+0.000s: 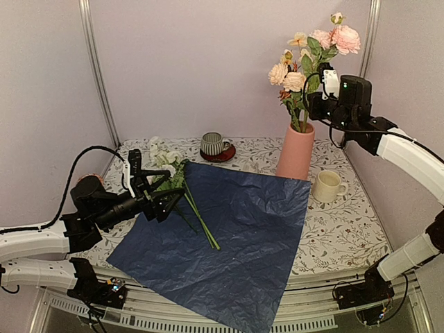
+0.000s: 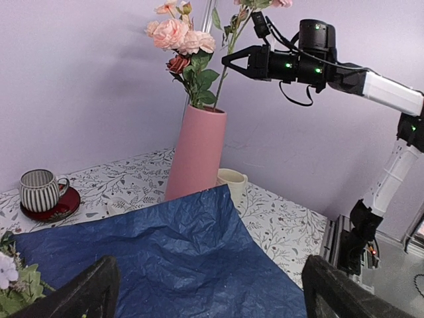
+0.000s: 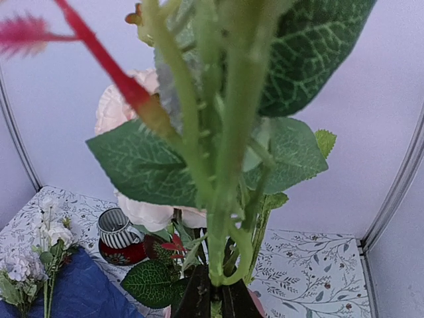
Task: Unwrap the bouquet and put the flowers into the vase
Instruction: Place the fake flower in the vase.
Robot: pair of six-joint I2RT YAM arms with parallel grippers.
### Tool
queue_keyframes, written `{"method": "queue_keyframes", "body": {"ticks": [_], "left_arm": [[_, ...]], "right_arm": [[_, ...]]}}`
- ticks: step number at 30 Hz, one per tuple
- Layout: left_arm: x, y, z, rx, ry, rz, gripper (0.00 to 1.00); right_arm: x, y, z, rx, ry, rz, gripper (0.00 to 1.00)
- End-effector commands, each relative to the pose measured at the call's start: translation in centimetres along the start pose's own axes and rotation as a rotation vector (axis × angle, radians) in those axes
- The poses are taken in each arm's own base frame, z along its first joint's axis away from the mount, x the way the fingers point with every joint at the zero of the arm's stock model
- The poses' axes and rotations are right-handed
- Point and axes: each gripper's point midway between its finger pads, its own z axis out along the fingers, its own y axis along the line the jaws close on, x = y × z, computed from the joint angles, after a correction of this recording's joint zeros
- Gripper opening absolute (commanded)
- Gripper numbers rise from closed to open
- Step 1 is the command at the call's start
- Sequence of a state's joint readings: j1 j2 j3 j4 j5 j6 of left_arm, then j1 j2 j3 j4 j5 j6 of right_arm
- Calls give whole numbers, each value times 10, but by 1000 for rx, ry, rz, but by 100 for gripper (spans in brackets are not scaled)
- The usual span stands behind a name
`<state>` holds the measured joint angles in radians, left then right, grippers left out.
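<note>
The salmon-pink vase (image 1: 296,154) (image 2: 197,156) stands at the back right with several pastel flowers (image 1: 313,48) (image 2: 180,36) in it. My right gripper (image 1: 311,104) (image 2: 228,61) (image 3: 216,299) hangs above the vase rim, shut on a green flower stem (image 3: 225,218) that runs up past the wrist camera. The bouquet's blue paper (image 1: 236,232) (image 2: 165,255) lies spread flat. White and lilac flowers (image 1: 168,161) (image 3: 40,255) rest on its far left corner, stems (image 1: 202,225) pointing toward me. My left gripper (image 1: 149,189) (image 2: 212,301) hovers open high above the table, holding nothing.
A striped cup (image 1: 211,143) (image 2: 38,190) (image 3: 114,228) on a red saucer (image 1: 223,155) stands at the back centre. A cream mug (image 1: 327,186) (image 2: 232,180) sits right of the vase. The booth's walls close in the back and both sides.
</note>
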<state>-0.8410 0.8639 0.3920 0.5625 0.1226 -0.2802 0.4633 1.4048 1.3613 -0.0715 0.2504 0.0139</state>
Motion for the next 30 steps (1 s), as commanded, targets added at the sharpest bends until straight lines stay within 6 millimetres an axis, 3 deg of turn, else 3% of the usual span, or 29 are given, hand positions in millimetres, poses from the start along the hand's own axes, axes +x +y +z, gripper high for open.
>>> {"method": "queue_keyframes", "body": {"ticks": [1,10,12,13,15,23,30], "left_arm": [[-10,-5,2,15,-19,6,98],[-9,-4,1,7,-12,5,98],[-7,-2,2,-1,-4,3,98],[-7,-1,2,-7,-1,2,98],[-4,2,3,-26,11,-2,98],[8,24,12,-145,80,-18,98],[15,49,11,-278,83,-73,98]], "right_arm": [[12,-3,6,-10,38,50,8],[53,-22,28,35,181,105,12],[59,-25,29,45,205,120,29],[58,-25,28,44,209,122,47],[56,-23,23,33,210,125,58],[47,0,-10,-125,256,145,71],[29,2,-52,-149,230,155,74]]}}
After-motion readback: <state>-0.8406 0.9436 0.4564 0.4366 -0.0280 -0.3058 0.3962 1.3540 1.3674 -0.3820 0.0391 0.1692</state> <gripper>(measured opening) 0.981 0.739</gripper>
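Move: The right hand already holds the pink flower's stem above the vase, whose mouth is some 5 cm ahead, 1 cm left and about 12 cm below. From that hand the beige mug stands about 4 cm ahead, 11 right and 36 below, the striped cup roughly 23 ahead, 25 left and 35 down. The open left hand has the remaining flowers' middle about 23 cm ahead, 3 left and 26 below. Letting go of the pink flower's stem, the right hand first sinks about 8 cm towards the vase mouth, easing slightly forward and right and tipping down some 15 degrees, then opens wide and draws back about 5 cm while rising. Late on, the left hand, still open, starts forward and down, about 3 cm each way, towards the remaining flowers, turning slightly counter-clockwise. ##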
